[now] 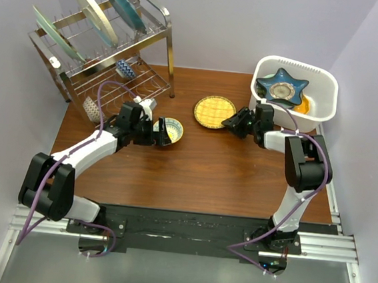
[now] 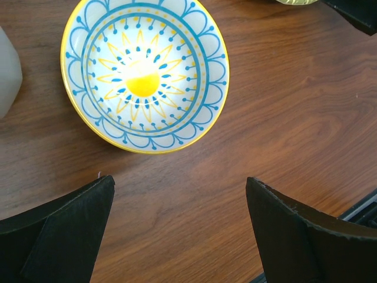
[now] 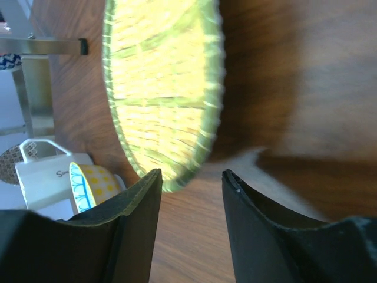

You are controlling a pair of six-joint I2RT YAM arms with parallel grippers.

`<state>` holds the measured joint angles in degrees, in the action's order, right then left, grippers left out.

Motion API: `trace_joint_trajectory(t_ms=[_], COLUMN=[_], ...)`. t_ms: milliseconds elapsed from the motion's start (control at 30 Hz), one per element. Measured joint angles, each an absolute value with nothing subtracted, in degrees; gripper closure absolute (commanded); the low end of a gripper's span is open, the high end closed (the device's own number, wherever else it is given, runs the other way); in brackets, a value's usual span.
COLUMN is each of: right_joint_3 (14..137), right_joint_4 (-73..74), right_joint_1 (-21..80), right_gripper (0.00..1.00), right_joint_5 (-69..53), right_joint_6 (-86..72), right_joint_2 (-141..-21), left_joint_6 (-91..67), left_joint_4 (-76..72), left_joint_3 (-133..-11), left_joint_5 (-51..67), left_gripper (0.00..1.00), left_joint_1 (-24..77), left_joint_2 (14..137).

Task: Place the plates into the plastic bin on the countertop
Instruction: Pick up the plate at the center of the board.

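Observation:
A yellow-brown patterned plate (image 1: 214, 110) (image 3: 162, 88) lies flat on the countertop (image 1: 200, 169). My right gripper (image 1: 229, 123) (image 3: 191, 174) sits low at the plate's right rim, open, its fingertips at the edge with the rim between them. The white plastic bin (image 1: 324, 94) at the back right holds a dark-blue star-shaped plate (image 1: 283, 85) over an orange one (image 1: 302, 107). Three more plates, mint green (image 1: 55, 34), beige (image 1: 94, 12) and blue (image 1: 124, 5), stand in the rack. My left gripper (image 1: 161, 135) (image 2: 179, 180) is wide open over bare wood.
A small white bowl with a yellow centre (image 1: 172, 130) (image 2: 144, 73) lies just ahead of the left fingers. The wire dish rack (image 1: 148, 77) stands at the back left with cups on its lower shelf. A white mug (image 3: 44, 174) stands near the rack's foot.

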<state>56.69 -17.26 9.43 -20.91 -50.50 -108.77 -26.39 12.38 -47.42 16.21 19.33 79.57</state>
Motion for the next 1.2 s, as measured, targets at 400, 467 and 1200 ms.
trace_joint_trajectory(t_ms=[400, 467, 1200], right_joint_3=[59.8, 59.8, 57.4], right_joint_4=[-18.5, -18.5, -13.3], right_joint_1=[10.3, 10.3, 8.9], right_gripper=[0.85, 0.87, 0.87], right_joint_5=[-22.0, -22.0, -22.2], right_joint_6=[-51.4, -51.5, -52.1], right_joint_2=[-111.4, -111.4, -106.6], left_joint_6=[-26.3, -26.3, -25.9], left_joint_4=[13.0, 13.1, 13.0], left_joint_3=[-47.4, -47.4, -47.5], left_joint_5=[15.7, 15.7, 16.2], left_gripper=[0.02, 0.02, 0.02], left_joint_1=[19.3, 19.3, 19.3], left_joint_2=[79.6, 79.6, 79.6])
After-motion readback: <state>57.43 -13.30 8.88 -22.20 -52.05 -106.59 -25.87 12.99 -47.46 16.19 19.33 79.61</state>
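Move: The yellow plate is right at the right hand: its middle lies about 6 cm ahead and 5 cm left, a centimetre below, with its near right rim between the open fingertips. The flower bowl sits some 21 cm left of that hand and 5 cm nearer the robot; the plastic bin is about 22 cm to its right and 14 cm ahead. From the left hand, the plate is roughly 17 cm ahead, 17 cm right and 7 cm lower. The yellow plate's near right rim is pinched between the right fingertips: the hand first eases about 2 cm forward and left over the rim, the fingers closing from half open to nearly shut. It holds there briefly, then draws back and right some 2 cm with a slight lift, keeping its grip. ##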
